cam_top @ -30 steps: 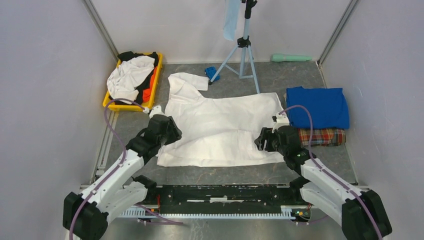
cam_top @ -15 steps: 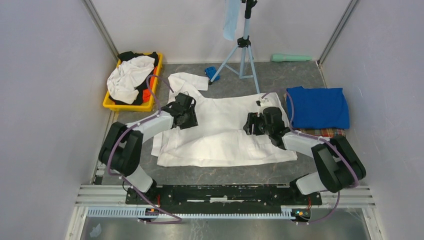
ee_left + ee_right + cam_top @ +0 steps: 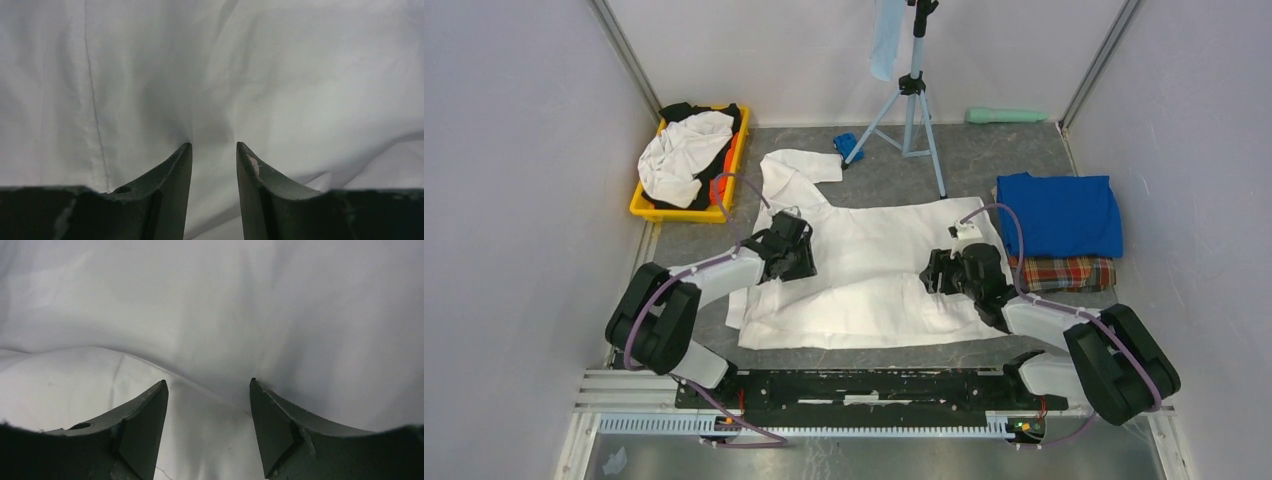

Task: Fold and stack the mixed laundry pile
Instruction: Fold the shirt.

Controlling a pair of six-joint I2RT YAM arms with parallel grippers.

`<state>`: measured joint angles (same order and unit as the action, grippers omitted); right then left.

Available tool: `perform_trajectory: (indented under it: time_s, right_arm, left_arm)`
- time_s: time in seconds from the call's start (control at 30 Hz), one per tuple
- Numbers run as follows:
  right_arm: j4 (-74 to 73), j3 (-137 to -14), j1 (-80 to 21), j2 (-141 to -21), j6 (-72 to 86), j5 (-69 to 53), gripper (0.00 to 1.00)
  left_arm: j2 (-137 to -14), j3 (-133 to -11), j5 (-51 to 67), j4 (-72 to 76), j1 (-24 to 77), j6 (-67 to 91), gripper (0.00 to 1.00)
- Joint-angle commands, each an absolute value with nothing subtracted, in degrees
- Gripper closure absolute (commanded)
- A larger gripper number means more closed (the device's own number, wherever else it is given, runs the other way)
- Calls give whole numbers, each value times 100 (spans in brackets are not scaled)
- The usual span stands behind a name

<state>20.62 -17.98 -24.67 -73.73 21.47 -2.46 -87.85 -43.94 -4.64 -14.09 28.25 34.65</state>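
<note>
A large white shirt (image 3: 874,270) lies spread flat mid-table, one sleeve (image 3: 799,165) reaching to the far left. My left gripper (image 3: 800,256) presses down on its left part. In the left wrist view its tips (image 3: 214,145) stand narrowly apart with puckered white cloth (image 3: 260,75) between them. My right gripper (image 3: 934,272) rests on the shirt's right part, and its jaws (image 3: 207,382) are wide open over a soft ridge of cloth (image 3: 150,365). A folded royal-blue T-shirt (image 3: 1059,215) lies on a plaid cloth (image 3: 1066,273) at the right.
A yellow tray (image 3: 646,208) at the far left holds white, black and orange garments. A tripod (image 3: 911,100) stands at the back with a pale-blue cloth (image 3: 886,35) hanging from it. A small blue object (image 3: 846,145) lies by its foot. A green cylinder (image 3: 1009,116) lies along the back wall.
Both arms have reached out from the shirt's sides further over its body, then drawn back slightly. The left jaws have narrowed. The shirt's far edge has shifted a little nearer.
</note>
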Motion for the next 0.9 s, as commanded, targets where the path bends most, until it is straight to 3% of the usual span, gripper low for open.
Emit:
perform_trajectory:
  time_s: [0.0, 0.23, 0.33, 0.6, 0.87]
  right_arm:
    - [1239, -1324, -2516, -7184, 2269, -35, 32]
    - [392, -2590, -2536, -6748, 2043, 167, 32]
    - [17, -3605, -2539, -6979, 1892, 675, 29]
    - [-1237, -6019, -2539, -9040, 1808, 2055, 31]
    - [-1731, -7638, -2538, -10812, 2024, 2182, 38]
  left_arm:
    - [-8388, -3677, -618, -1758, 2987, 3885, 54]
    - [-7782, -4535, -1346, -2451, 3015, 3459, 52]
    - [-7693, -5248, -1657, -2772, 3019, 3170, 44]
    - [-7454, -6016, -1964, -3505, 3006, 2643, 33]
    - [-6208, -5660, -1150, -4314, 3014, 2496, 28]
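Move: Some 16 cm ahead of the right hand and in line with it lies the white shirt's far hem, about at fingertip height; the tripod foot stands just beyond it, 17 cm ahead and 3 cm right, and the blue stack lies 14 cm ahead, 24 cm right. The left hand has the hem's left end 13 cm ahead and 4 cm right, with the loose sleeve about 21 cm straight ahead. Dragging on towards the robot with fingertips still on the shirt, the left hand pulls back about 3 cm and the right about 1 cm, then both lift off. The right arches forward some 17 cm to the far hem, up and partly down again, rolling right side up and turning clockwise, fingers staying open; the left rises about 15 cm, swinging forward and back again, its fingers tipping up some 15 degrees and opening wider. ##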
